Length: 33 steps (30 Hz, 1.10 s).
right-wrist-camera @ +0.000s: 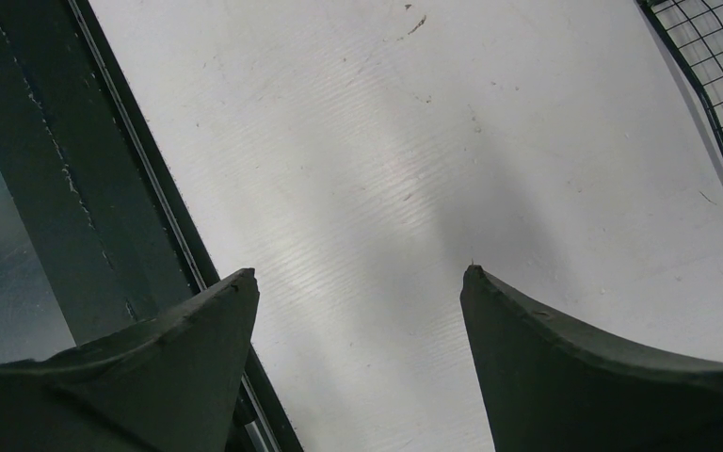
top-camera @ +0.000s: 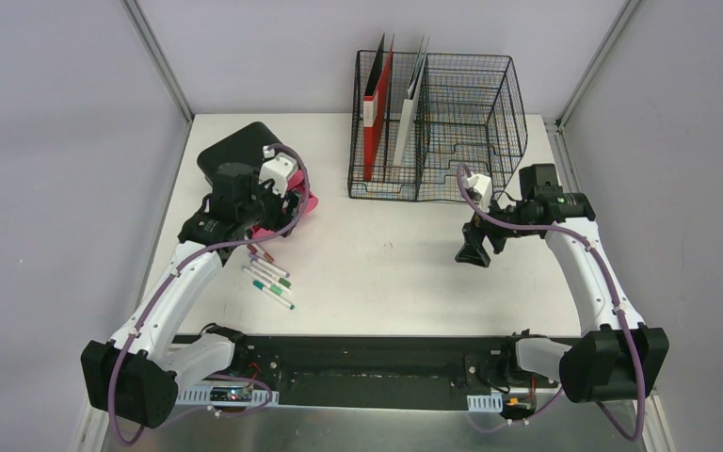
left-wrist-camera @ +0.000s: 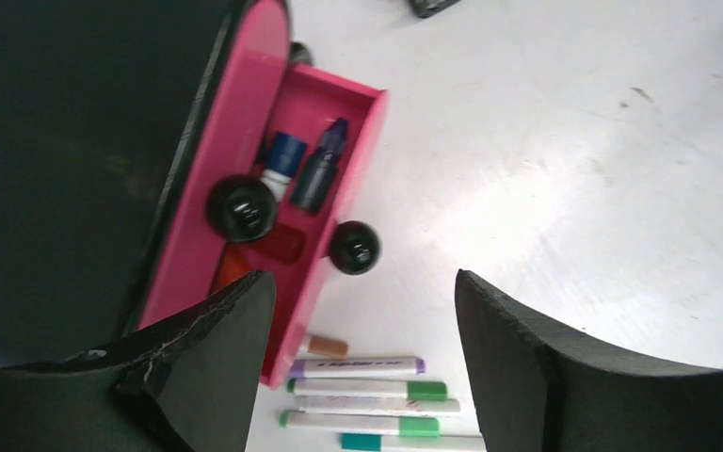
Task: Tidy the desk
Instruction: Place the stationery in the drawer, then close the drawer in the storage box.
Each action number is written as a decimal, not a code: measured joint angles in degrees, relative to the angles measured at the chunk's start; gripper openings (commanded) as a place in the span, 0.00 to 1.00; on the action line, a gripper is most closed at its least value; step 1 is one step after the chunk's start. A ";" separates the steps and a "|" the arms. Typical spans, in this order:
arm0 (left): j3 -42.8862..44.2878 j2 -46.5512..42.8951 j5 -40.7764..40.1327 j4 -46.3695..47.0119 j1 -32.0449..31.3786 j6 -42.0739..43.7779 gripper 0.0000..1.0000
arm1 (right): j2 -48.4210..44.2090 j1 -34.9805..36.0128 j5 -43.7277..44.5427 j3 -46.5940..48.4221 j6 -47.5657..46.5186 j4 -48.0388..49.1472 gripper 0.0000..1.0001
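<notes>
The white desk (top-camera: 386, 273) carries a pink tray (left-wrist-camera: 245, 122) at its left back, with a black case (top-camera: 235, 151) beside it. A blue-capped marker (left-wrist-camera: 284, 155), a dark marker (left-wrist-camera: 325, 169) and a red one (left-wrist-camera: 245, 259) lie inside the tray. Several loose markers (left-wrist-camera: 367, 386) lie side by side on the desk just in front of the tray, also seen from above (top-camera: 271, 278). My left gripper (left-wrist-camera: 362, 282) hovers open over the tray's near corner, holding nothing. My right gripper (right-wrist-camera: 360, 273) is open over bare desk near the rack, seen from above (top-camera: 473, 250).
A black wire-mesh rack (top-camera: 471, 104) stands at the back centre, with a red folder (top-camera: 377, 113) and a white folder (top-camera: 409, 113) upright in its left slots. Two black round knobs (left-wrist-camera: 354, 247) show at the tray. A dark rail (right-wrist-camera: 75, 188) runs along the near edge.
</notes>
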 measured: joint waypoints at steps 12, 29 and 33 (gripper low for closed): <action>0.02 5.55 19.06 -1.09 0.00 0.17 0.52 | 0.00 -0.20 0.00 -0.09 -0.13 0.00 0.82; 1.33 14.34 3.69 -1.18 -12.55 1.46 0.00 | 0.00 -0.26 0.00 -0.11 -0.15 0.00 0.83; 2.34 18.99 -4.70 -1.66 -13.68 2.80 0.00 | 0.00 -0.26 0.02 -0.13 -0.17 0.00 0.83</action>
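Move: The open pink drawer's front with its black knob is just ahead of the left hand: about 2 cm farther out, 3 cm to the right and 10 cm below. The black organizer box stands some 14 cm ahead and 8 cm left of that hand; the loose markers lie on the table roughly 10 cm back and 3 cm left of it. From the right hand the drawer front lies about 42 cm left and 8 cm farther out. The open drawer's front is approached from outside by the empty left hand, which first swings right about 8 cm and slightly back, then sinks, some 9 cm in all, edging forward and left at the end. The wrist tips down and turns clockwise about 15 degrees while the parted fingers shut on nothing, their tips ending level with the knob, a few centimetres off it. ##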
